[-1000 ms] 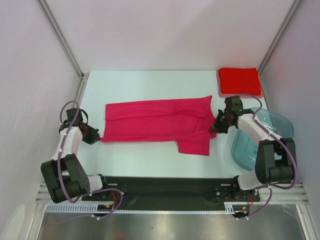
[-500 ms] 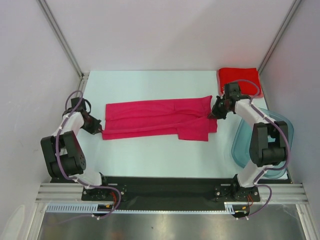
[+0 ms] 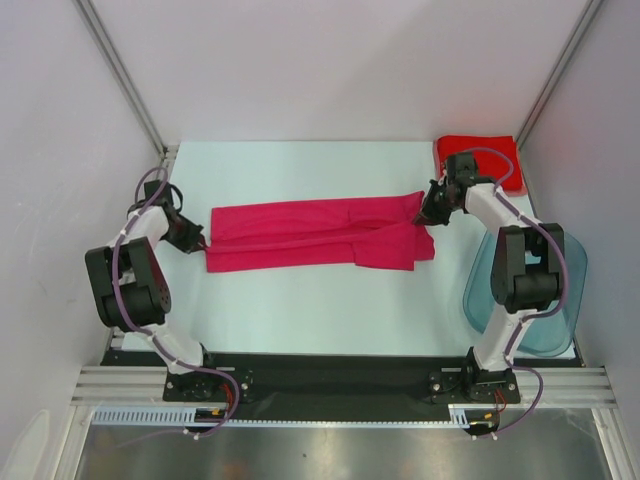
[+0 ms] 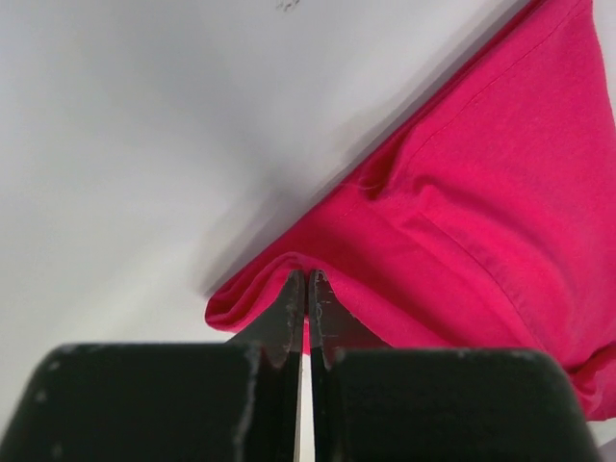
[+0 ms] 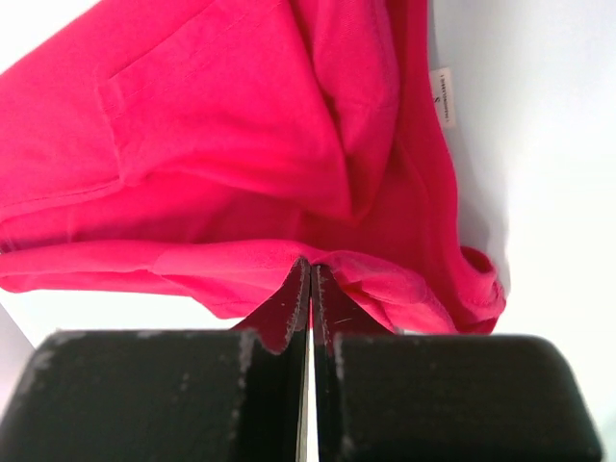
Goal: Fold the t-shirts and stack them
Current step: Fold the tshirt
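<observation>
The magenta-pink t-shirt (image 3: 310, 235) lies stretched sideways across the middle of the table, folded lengthwise. My left gripper (image 3: 203, 243) is shut on its left edge, and the pinched fold of the pink t-shirt (image 4: 462, 212) bulges around the left gripper (image 4: 307, 279). At the shirt's right end my right gripper (image 3: 424, 218) is shut on the cloth, where the pink t-shirt (image 5: 241, 144) bunches over the right gripper (image 5: 310, 268). The red t-shirt (image 3: 480, 162) sits folded at the far right corner, partly behind the right arm.
A translucent blue-grey tub (image 3: 520, 290) stands at the right edge, beside the right arm's base. White enclosure walls close in on both sides and at the back. A small white label (image 5: 442, 97) shows on the pink shirt.
Both grippers have moved away from me, carrying the shirt's near edge toward the far edge. The hanging lower flap on the right has been drawn up, so the shirt is narrower.
</observation>
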Robot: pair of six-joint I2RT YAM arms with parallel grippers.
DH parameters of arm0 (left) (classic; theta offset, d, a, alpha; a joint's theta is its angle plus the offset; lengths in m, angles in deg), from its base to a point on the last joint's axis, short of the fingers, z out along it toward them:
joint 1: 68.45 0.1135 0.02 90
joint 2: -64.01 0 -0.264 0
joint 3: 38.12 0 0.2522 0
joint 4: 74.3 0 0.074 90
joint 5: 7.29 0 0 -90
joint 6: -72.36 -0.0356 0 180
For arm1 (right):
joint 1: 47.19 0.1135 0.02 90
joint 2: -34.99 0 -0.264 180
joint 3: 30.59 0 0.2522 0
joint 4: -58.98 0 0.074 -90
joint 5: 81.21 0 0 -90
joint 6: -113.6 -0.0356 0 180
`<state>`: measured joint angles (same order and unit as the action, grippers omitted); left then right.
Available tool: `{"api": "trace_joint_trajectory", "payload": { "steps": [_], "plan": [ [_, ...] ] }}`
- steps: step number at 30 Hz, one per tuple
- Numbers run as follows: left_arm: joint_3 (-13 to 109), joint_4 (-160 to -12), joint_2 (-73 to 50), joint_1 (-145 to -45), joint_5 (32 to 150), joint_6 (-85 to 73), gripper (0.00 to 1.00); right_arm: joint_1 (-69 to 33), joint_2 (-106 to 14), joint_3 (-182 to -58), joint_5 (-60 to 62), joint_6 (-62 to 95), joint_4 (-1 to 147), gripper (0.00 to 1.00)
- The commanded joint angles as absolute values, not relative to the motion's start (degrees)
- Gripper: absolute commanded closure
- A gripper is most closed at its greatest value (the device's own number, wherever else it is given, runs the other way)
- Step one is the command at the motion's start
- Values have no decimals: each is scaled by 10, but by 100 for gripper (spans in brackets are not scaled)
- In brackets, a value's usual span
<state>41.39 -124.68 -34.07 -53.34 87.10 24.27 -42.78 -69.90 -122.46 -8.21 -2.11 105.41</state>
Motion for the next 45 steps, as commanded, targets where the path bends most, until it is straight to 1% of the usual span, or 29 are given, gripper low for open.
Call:
{"api": "trace_joint_trajectory", "payload": {
  "steps": [1, 7, 9, 17, 18, 23, 26, 27, 28, 29, 30, 31, 32, 33, 34, 36, 40, 41, 44, 45],
  "plan": [
    [449, -1237, -360, -539, 882, 227, 98, -436, -714, -1253, -87, -8, 1054, 100],
    [471, -1236, -390, -546, 888, 224, 96, -442, -731, -1264, -93, -6, 1058, 100],
    [478, -1236, -396, -549, 890, 223, 93, -445, -732, -1263, -93, -6, 1057, 100],
    [487, -1232, -408, -550, 890, 225, 92, -450, -744, -1265, -96, -6, 1055, 100],
    [490, -1232, -410, -550, 890, 225, 90, -450, -746, -1265, -96, -6, 1054, 100],
    [505, -1244, -425, -550, 883, 222, 88, -451, -753, -1266, -98, -6, 1050, 100],
    [506, -1246, -428, -551, 879, 221, 83, -453, -758, -1271, -98, -7, 1049, 100],
    [507, -1244, -429, -550, 877, 219, 76, -452, -760, -1272, -98, -7, 1049, 100],
    [508, -1245, -426, -550, 874, 216, 72, -453, -763, -1275, -97, -7, 1051, 100],
    [507, -1242, -423, -550, 869, 211, 66, -453, -764, -1278, -92, -7, 1053, 99],
    [505, -1237, -417, -551, 866, 206, 49, -454, -765, -1288, -91, -5, 1055, 96],
    [503, -1228, -411, -550, 863, 197, 44, -453, -770, -1293, -90, -4, 1063, 91],
    [503, -1222, -398, -551, 862, 191, 42, -454, -771, -1300, -86, 0, 1067, 88],
    [502, -1217, -392, -550, 861, 179, 42, -454, -772, -1314, -84, 1, 1072, 84],
    [503, -1215, -385, -550, 859, 173, 43, -454, -774, -1322, -78, 3, 1084, 77],
    [504, -1213, -360, -551, 857, 159, 43, -453, -775, -1340, -62, 14, 1103, 73],
    [468, -1181, -288, -565, 868, 138, 41, -432, -759, -1384, 12, 53, 1168, 62],
    [447, -1179, -271, -571, 867, 139, 41, -424, -744, -1383, 42, 60, 1172, 61],
    [411, -1162, -215, -601, 885, 141, 41, -377, -722, -1374, 54, 66, 1170, 57],
    [382, -1151, -205, -611, 896, 143, 45, -360, -713, -1366, 48, 59, 1161, 57]
  ]
}}
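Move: Just ahead of both hands, which already pinch the raised near edge of the T-shirt, lies its landing line on the far flap: about 3 cm forward, 1 cm right and 3 cm below the left hand, 2 cm forward and 4 cm below the right. The far-left corner is 8 cm ahead and 1 cm right of the left hand. From the right hand, the red folded shirt sits some 13 cm ahead and 13 cm right. Lowering the pinched edge onto the far flap, both hands ease down about 2 cm, the left also creeping some 3 cm forward. The left opens first and lets go, then climbs about 8 cm, fingers tilting forward. The right opens later, nudges 2 cm forward and slightly right, and rises nearly 4 cm clear of its low point. ##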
